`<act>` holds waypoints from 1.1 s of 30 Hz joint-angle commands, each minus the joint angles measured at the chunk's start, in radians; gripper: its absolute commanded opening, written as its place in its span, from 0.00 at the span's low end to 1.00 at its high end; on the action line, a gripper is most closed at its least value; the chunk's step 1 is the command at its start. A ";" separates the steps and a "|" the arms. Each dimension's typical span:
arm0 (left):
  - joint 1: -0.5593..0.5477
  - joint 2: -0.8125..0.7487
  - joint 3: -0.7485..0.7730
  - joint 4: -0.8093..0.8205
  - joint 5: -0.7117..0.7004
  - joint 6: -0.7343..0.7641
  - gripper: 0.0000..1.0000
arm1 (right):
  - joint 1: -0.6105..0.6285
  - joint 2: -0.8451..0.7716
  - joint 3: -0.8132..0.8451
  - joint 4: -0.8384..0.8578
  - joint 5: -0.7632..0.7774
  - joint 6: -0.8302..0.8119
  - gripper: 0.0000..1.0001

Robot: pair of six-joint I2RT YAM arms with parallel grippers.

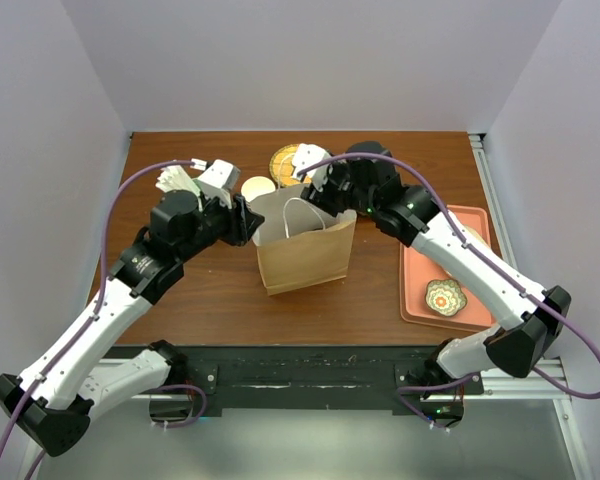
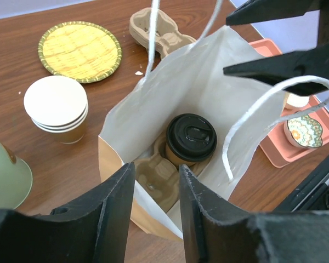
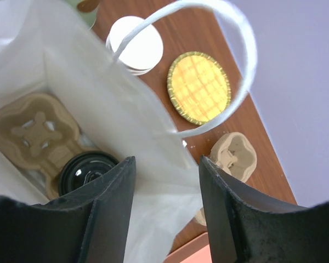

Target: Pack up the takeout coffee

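The takeout coffee [image 2: 191, 137], a brown paper cup with a black lid, stands inside the open brown paper bag [image 1: 305, 250]. It sits in one socket of a pulp cup carrier [image 2: 156, 178] at the bag's bottom. The right wrist view shows its lid [image 3: 85, 171] beside the carrier [image 3: 35, 131]. My left gripper [image 2: 156, 170] is open and straddles the bag's left rim without pinching it. My right gripper [image 3: 165, 164] is open too, with the bag's white inner wall between its fingers, under a white handle loop [image 3: 238, 66]. From the top view the cup is hidden.
Behind the bag lie a stack of paper cups [image 2: 56, 107], a yellow woven mat [image 2: 79, 50] and a spare pulp carrier [image 2: 159, 34]. A pale green cup [image 2: 5, 178] stands at the left. An orange tray [image 1: 420, 290] holding a patterned dish [image 1: 446, 297] lies right of the bag.
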 commanded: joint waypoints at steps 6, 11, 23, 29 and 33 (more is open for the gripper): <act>-0.003 -0.019 0.090 0.007 -0.038 0.038 0.57 | -0.004 -0.038 0.068 0.055 0.110 0.116 0.51; -0.001 -0.042 0.119 0.013 -0.048 0.049 0.81 | -0.002 -0.080 0.103 0.050 0.205 0.236 0.52; -0.001 -0.093 0.185 -0.056 -0.225 0.053 0.97 | -0.004 -0.222 0.407 -0.427 0.349 1.032 0.99; -0.001 -0.053 0.285 -0.244 -0.513 -0.020 1.00 | -0.002 -0.425 0.214 -0.449 0.230 1.237 0.99; 0.003 0.091 0.356 -0.399 -0.724 0.001 1.00 | -0.004 -0.488 0.142 -0.471 0.139 1.286 0.99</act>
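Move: The paper bag, with the lidded coffee already inside, has its middle about 12 cm to the right of the left hand, 3 ahead and 13 below; from the right hand it lies some 5 cm left, 4 back and 14 below. The stacked cups stand about 17 cm ahead of the left hand and 1 right, the green straw cup 13 ahead and 11 left, both some 19 below. The spare carrier is about 17 cm ahead of the right hand, 9 right and 23 below. The bag is left standing as both hands pull away from its rim, already partly open and spreading to full width. The left rises about 8 cm, then swings left 9 cm, turning counter-clockwise; the right eases right, climbs steeply, then sweeps back and right, some 14 cm each way, rolling strongly left side up and turning clockwise. ##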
